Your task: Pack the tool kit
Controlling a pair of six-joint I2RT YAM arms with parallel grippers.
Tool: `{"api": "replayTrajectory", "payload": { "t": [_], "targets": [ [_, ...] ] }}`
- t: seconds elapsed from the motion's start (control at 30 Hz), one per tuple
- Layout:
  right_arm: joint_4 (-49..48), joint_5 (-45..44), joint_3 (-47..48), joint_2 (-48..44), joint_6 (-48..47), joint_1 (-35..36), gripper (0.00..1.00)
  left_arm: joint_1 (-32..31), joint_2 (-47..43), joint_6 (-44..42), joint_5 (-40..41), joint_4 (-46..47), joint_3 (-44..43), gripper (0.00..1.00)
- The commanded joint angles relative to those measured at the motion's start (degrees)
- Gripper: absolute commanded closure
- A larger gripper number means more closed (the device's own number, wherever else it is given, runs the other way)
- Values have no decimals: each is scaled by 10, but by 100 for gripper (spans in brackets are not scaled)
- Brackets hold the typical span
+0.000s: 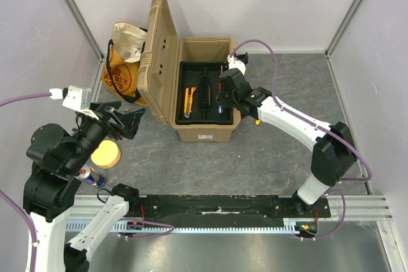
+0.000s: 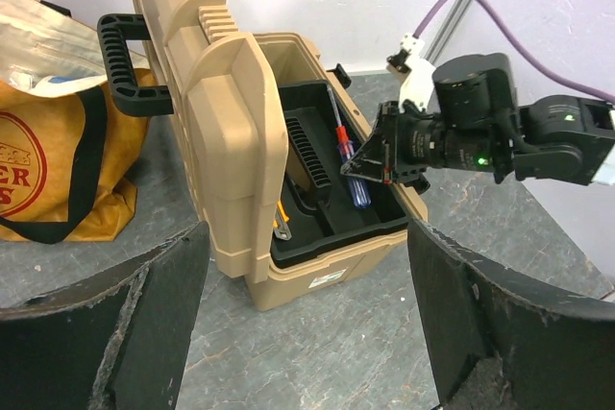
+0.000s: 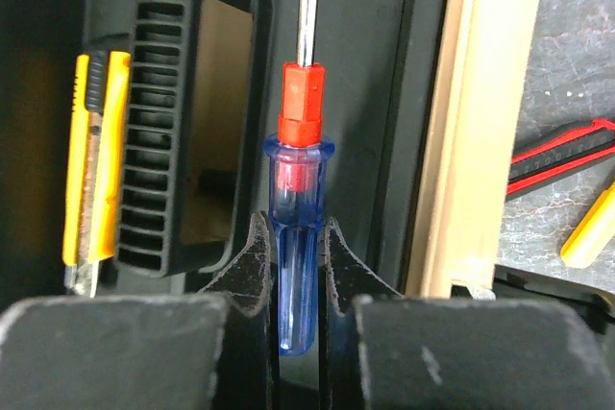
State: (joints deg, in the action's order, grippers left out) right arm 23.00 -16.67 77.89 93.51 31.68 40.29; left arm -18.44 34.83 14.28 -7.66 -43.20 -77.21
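Note:
The tool kit (image 1: 205,133) is a tan ribbed box standing open, with its lid raised on the left and a black inner tray (image 1: 191,71) inside. A yellow utility knife (image 3: 91,160) lies in the tray's left slot. My right gripper (image 3: 293,229) hangs over the tray's right side, shut on the clear blue handle of a red-collared screwdriver (image 3: 299,189), whose shaft points away into the box. In the left wrist view the screwdriver's shaft slants up from the right gripper (image 2: 373,168). My left gripper (image 2: 306,229) is open and holds nothing, high over the table left of the box (image 2: 317,276).
An orange-yellow cloth bag (image 1: 124,71) leans behind the lid. On the table right of the box lie a red-and-black tool (image 3: 562,156) and a yellow one (image 3: 591,228). A round yellow object (image 1: 105,154) and a can (image 1: 92,175) sit near the left arm. Enclosure walls stand close.

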Motion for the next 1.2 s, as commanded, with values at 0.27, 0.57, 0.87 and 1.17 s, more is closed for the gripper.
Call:
{"api": "replayTrajectory", "payload": {
  "t": [0.27,0.57,0.87,1.17],
  "targets": [
    [-9,-6,49,32,15,12,59,1,15,-4,-4,8,-7,11],
    [13,-72,40,-74,22,12,55,1,10,-4,-4,8,-8,11],
    [94,-253,-65,-189,43,-7,30,2,5,1,-13,8,-7,11],
    [69,-189,-245,-260,69,-129,27,1,8,4,-16,7,-9,11]
  ]
}}
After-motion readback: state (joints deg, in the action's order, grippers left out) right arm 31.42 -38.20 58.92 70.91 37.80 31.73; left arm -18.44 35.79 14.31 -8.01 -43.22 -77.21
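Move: The right hand still holds the blue screwdriver low over the black tray in the tool box; its resting spot is about 1 cm to the left, level fore and aft, 3 cm below. The black block in the tray lies 6 cm left and 4 cm ahead; on the table, 17 cm down, the yellow screwdriver is level fore and aft, 15 cm right, and the red knife 12 cm right, 3 cm ahead. From the left hand, the spot is roughly 22 cm ahead, 22 cm right, 27 cm down. Right hand lowers the screwdriver 2 cm, opens, then arcs over the box's edge, ending some 18 cm right. ##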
